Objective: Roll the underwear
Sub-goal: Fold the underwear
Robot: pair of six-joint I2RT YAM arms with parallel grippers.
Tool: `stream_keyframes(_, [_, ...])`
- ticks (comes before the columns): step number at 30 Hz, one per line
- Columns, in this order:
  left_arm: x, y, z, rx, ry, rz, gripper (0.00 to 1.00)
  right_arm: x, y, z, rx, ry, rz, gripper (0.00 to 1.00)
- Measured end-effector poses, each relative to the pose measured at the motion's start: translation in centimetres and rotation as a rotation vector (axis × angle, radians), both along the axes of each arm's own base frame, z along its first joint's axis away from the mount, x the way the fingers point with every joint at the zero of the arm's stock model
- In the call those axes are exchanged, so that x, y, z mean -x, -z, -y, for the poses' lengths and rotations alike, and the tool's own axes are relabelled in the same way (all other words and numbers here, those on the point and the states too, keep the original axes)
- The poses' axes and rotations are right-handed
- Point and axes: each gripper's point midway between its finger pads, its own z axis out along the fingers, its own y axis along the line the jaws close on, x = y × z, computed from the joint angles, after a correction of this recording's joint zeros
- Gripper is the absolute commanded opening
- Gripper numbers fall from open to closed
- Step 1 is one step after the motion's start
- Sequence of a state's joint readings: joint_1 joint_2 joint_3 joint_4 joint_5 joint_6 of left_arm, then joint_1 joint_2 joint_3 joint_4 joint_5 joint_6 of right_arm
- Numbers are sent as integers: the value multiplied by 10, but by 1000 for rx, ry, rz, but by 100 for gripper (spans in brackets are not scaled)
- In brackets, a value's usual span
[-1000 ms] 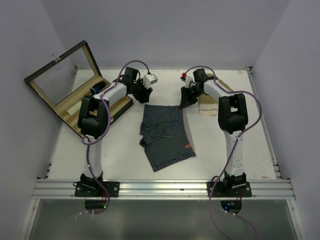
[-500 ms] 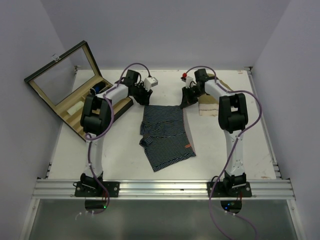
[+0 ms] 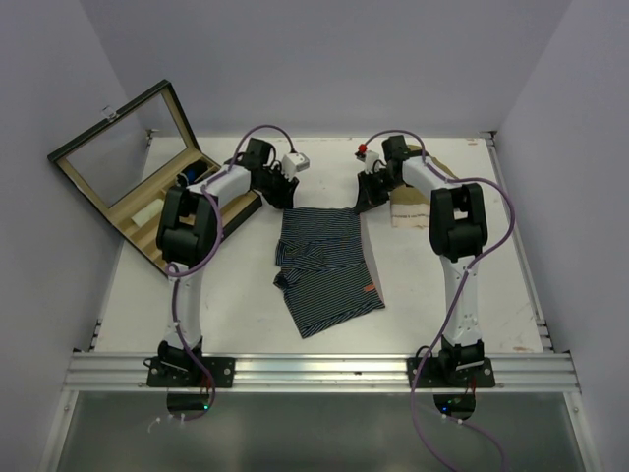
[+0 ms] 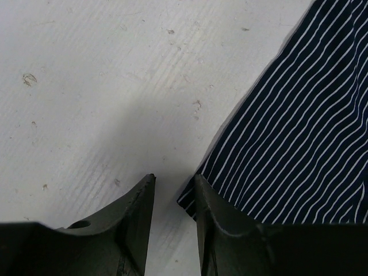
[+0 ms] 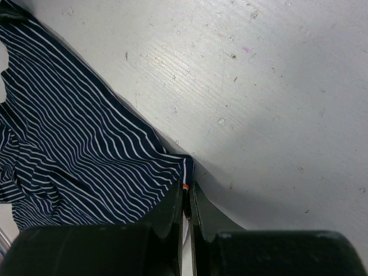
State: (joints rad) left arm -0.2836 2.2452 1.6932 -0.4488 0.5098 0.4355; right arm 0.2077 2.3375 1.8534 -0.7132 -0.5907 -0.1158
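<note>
The navy underwear (image 3: 324,261) with thin white stripes lies crumpled flat in the middle of the table, its near part folded askew. My left gripper (image 3: 282,197) sits at its far left corner. In the left wrist view the fingers (image 4: 146,195) stand a little apart, and the corner of the underwear (image 4: 299,132) pokes into the gap beside the right finger, with bare table showing between them. My right gripper (image 3: 362,204) is at the far right corner. In the right wrist view that gripper (image 5: 187,192) is shut on the corner seam of the underwear (image 5: 86,149).
An open wooden box (image 3: 118,167) with a glass lid stands at the far left, close to the left arm. A small white block (image 3: 295,162) is fixed to the left gripper. A tan card (image 3: 408,211) lies right of the right gripper.
The right gripper's jaws have closed on the far right corner. The left gripper's jaws have narrowed around the far left corner. The far edge of the underwear lies slightly straighter.
</note>
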Motion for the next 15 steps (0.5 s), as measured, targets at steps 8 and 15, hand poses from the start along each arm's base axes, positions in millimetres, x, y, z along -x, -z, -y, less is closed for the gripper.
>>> stream_keyframes(8, [3,-6,-1,15,-20,-19,27,0,0,0,0,-3,1,0])
stream_keyframes(15, [3,-6,-1,23,-27,-23,4,0,0,0,0,-9,4,0])
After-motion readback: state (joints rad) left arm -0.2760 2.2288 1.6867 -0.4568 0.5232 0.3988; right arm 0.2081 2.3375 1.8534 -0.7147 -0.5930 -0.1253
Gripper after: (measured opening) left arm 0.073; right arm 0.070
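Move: The underwear's far left corner lies right at the left fingertips, perhaps 1 cm back and 1 cm below, level fore and aft with the far right corner, some 16 cm to the right. The open wooden box is about 22 cm to the left, level with this hand. For the right hand, which already grips the far right corner, the far left corner is roughly 16 cm left and level; the brown cloth sits about 14 cm right and 5 cm farther out. The left fingers close nearly shut on the underwear's far left corner, rising about 0.5 cm; right keeps its pinch. ##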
